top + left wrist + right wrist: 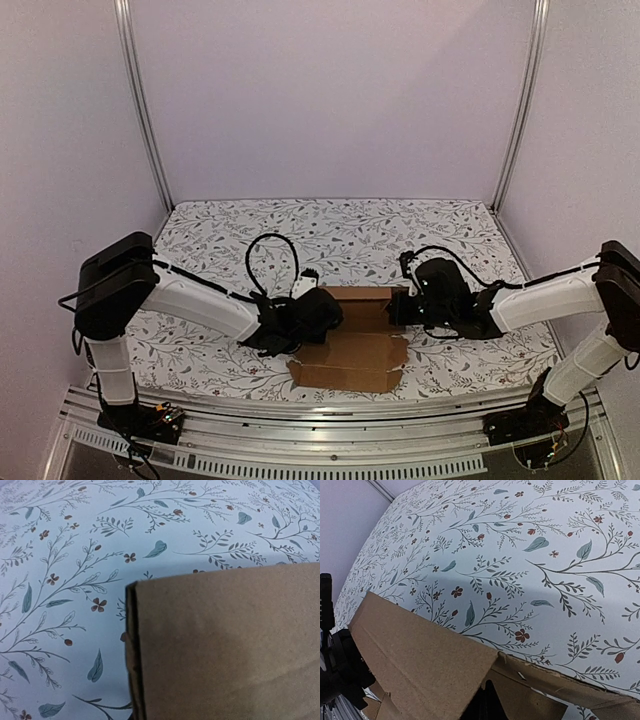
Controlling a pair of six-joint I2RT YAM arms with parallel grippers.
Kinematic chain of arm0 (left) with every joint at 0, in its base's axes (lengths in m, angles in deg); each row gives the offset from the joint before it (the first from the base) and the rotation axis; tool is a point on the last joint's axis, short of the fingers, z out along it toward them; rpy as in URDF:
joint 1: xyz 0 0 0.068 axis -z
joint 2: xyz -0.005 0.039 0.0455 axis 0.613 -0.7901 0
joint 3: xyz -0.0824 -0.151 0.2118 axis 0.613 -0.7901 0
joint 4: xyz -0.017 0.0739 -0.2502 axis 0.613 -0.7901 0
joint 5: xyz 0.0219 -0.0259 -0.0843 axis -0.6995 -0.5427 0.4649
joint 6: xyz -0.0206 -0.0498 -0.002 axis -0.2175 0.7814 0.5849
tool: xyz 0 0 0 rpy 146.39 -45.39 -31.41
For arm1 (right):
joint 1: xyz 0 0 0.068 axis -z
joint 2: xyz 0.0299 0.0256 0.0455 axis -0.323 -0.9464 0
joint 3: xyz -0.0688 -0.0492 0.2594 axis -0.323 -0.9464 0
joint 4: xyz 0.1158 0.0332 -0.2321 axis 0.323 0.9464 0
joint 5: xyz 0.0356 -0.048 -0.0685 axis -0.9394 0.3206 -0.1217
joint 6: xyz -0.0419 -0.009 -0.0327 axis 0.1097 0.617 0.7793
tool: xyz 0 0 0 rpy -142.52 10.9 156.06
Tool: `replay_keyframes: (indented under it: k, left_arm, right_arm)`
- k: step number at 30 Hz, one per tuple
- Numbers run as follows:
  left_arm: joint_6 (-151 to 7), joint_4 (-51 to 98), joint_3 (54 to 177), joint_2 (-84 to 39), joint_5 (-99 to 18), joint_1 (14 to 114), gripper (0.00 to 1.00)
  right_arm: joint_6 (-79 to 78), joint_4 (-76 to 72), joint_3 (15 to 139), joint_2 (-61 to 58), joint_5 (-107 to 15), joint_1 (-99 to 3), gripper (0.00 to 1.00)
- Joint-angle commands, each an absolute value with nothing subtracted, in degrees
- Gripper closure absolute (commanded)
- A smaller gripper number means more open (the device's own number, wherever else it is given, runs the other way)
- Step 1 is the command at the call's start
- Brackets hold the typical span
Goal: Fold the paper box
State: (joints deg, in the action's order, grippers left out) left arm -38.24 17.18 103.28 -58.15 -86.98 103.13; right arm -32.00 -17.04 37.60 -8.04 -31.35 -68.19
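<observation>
The paper box (352, 352) is plain brown cardboard, partly folded, at the table's near middle with a flap lying flat toward the front. My left gripper (322, 308) presses against its left end. In the left wrist view a cardboard panel (225, 645) covers my fingers, so their state is hidden. My right gripper (398, 305) is at the box's right end. In the right wrist view its dark fingertips (487, 700) are together, poking up inside the box behind a raised panel (420, 655).
A floral tablecloth (350, 235) covers the table. A metal rail (330, 415) runs along the near edge just in front of the box. Pale walls and upright posts (145, 110) enclose the sides and back. The left arm shows at the right wrist view's left edge (335, 670).
</observation>
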Motion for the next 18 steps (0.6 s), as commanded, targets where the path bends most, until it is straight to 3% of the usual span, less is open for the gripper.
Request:
replay_keyframes:
  k: [1,18]
  left_arm:
    - [-37.8,18.9,101.7,-54.9,-78.5,102.7,1.00]
    - [-37.8,26.3,94.6,-48.0,-71.3,95.8,1.00]
  right_arm:
    - [-32.3,-21.9,35.6,-3.8,-33.6,-68.3,1.00]
    - [-24.5,-6.2,29.0,25.4,-37.5,-68.3,1.00]
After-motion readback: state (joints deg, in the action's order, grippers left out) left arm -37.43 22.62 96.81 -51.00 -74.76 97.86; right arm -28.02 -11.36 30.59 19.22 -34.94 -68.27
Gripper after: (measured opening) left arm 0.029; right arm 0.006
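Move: The box's raised back wall, with its panel folded over, has its middle about 7 cm left of the right hand, 4 cm ahead and 4 cm lower. The right side flap sits some 5 cm ahead of that hand, 3 cm to its right and 4 cm below, and the flat front panel about 10 cm back and 8 cm left, 7 cm below. From the left hand the raised wall's middle is roughly 7 cm right, 3 cm ahead, about level. The left fingers, nearly shut, stay tucked under the folded-over panel at its left end while that hand eases up and left by about 1 cm, rolling some 10 degrees, left side down. The right hand backs away from the wall's right end, rising ever faster by about 10 cm while drawing back 4 cm and right 3 cm, fingers still shut and tilting upwards. ##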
